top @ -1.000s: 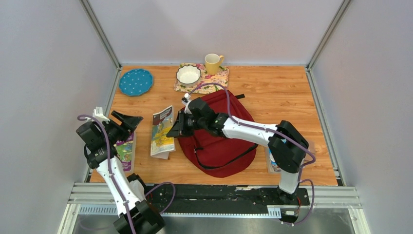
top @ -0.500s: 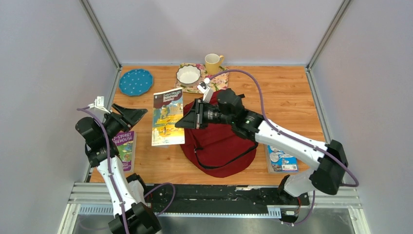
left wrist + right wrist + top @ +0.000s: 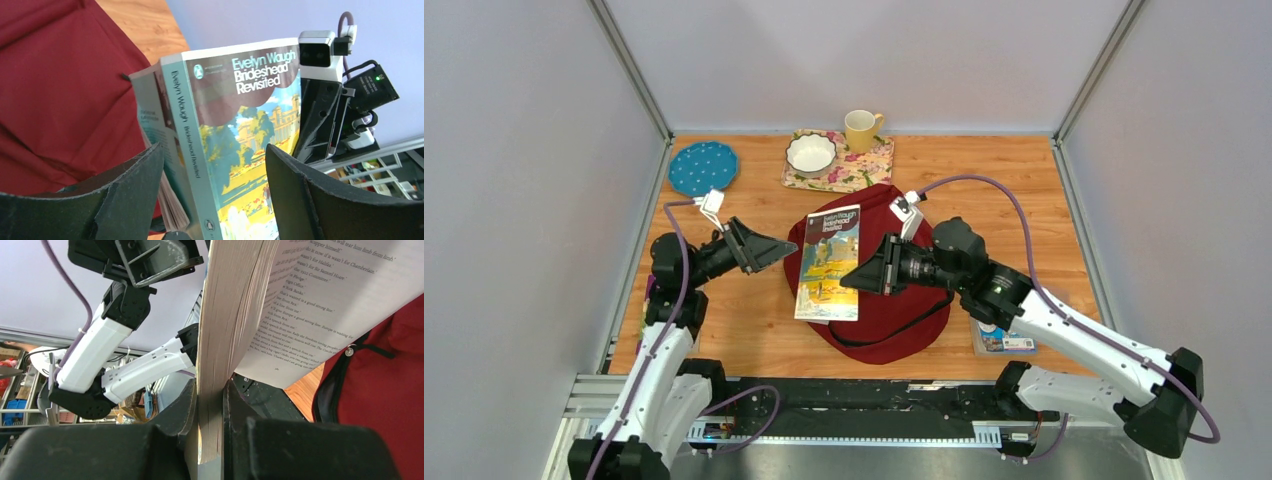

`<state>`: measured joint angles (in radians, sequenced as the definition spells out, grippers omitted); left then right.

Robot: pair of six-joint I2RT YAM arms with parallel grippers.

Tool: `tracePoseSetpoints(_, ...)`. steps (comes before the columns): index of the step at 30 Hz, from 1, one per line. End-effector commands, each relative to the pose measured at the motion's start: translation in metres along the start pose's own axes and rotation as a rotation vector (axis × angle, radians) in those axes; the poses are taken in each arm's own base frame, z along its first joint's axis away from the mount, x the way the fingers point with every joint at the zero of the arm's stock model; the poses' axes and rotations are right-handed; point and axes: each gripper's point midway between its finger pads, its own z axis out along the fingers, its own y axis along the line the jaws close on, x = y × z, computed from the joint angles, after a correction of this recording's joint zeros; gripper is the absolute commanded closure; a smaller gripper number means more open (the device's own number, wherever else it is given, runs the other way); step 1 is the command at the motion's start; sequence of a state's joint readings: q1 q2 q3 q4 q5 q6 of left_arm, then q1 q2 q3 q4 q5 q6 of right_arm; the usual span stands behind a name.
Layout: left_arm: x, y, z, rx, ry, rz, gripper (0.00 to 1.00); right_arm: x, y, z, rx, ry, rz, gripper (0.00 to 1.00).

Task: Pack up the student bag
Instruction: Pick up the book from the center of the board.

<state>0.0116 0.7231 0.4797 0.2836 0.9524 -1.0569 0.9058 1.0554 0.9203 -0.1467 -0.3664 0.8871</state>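
Observation:
The dark red student bag (image 3: 886,310) lies in the middle of the table. Over its left half my right gripper (image 3: 856,279) holds a paperback, "Brideshead Revisited" (image 3: 829,262), cover up and off the table. In the right wrist view the jaws (image 3: 210,390) are shut on the book's page block (image 3: 225,335), with loose pages fanning towards the bag (image 3: 395,390). My left gripper (image 3: 776,250) stands open just left of the book. Its wrist view shows the book's spine (image 3: 192,150) ahead of the spread fingers (image 3: 215,170), untouched, and the bag (image 3: 60,90) behind.
At the back stand a blue dotted plate (image 3: 703,167), a white bowl (image 3: 810,153) and a yellow mug (image 3: 860,129) on a floral mat (image 3: 869,166). A flat blue and white packet (image 3: 1002,340) lies right of the bag, partly under my right arm.
My right gripper lifted the paperback from the table left of the bag and carried it rightwards over the bag. My left arm swung in from the left edge towards the book, still open.

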Motion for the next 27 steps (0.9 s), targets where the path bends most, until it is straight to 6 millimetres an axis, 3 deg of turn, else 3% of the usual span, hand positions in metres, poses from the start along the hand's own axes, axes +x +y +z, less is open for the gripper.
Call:
tracePoseSetpoints(1, 0.007, -0.008, 0.015, 0.055, -0.003, 0.034, 0.18, -0.025, 0.041, -0.029, -0.136, -0.141, -0.088, 1.0)
tracePoseSetpoints(7, 0.026, -0.004, 0.025, 0.05, 0.058, 0.027, 0.18, -0.022, 0.045, -0.046, -0.169, -0.179, -0.099, 1.0)
tracePoseSetpoints(16, 0.052, -0.043, 0.048, 0.252, 0.138, 0.007, 0.18, -0.006, 0.054, -0.052, -0.287, -0.15, -0.104, 1.0)
tracePoseSetpoints(19, 0.061, -0.045, 0.051, 0.283, 0.172, -0.014, 0.18, -0.004, 0.064, -0.06, -0.343, -0.152, -0.131, 1.0)
tracePoseSetpoints(25, 0.06, -0.073, 0.045, 0.417, 0.181, 0.005, 0.18, 0.009, 0.049, -0.057, -0.33, -0.117, -0.146, 1.0)
tracePoseSetpoints(27, 0.06, -0.081, 0.043, 0.447, 0.184, 0.02, 0.23, 0.015, 0.041, -0.053, -0.324, -0.1, -0.135, 1.0)
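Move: The right hand already pinches the book by its fore-edge; the book's middle lies about 4 cm ahead of that hand, 4 cm to its left and nearly level. From the open left hand the book's middle is some 10 cm to the right, 3 cm back and about level, with the right gripper beyond it, roughly 13 cm right and 7 cm back. The red bag lies some 22 cm below both hands: 11 cm ahead and 5 cm right of the right hand, 2 cm ahead and 18 cm right of the left. The left hand reaches about 9 cm to the right and some 3 cm back towards the book's spine, dipping about 2 cm before coming up again and swinging roughly 20 degrees clockwise, its fingers staying wide open so that one comes over the front cover and the other behind the book. Meanwhile the right hand keeps its pinch on the fore-edge and carries the book about 4 cm back and 3 cm right over the bag, staying nearly level and rolling slightly; whether the left fingers touch the book can't be seen. ##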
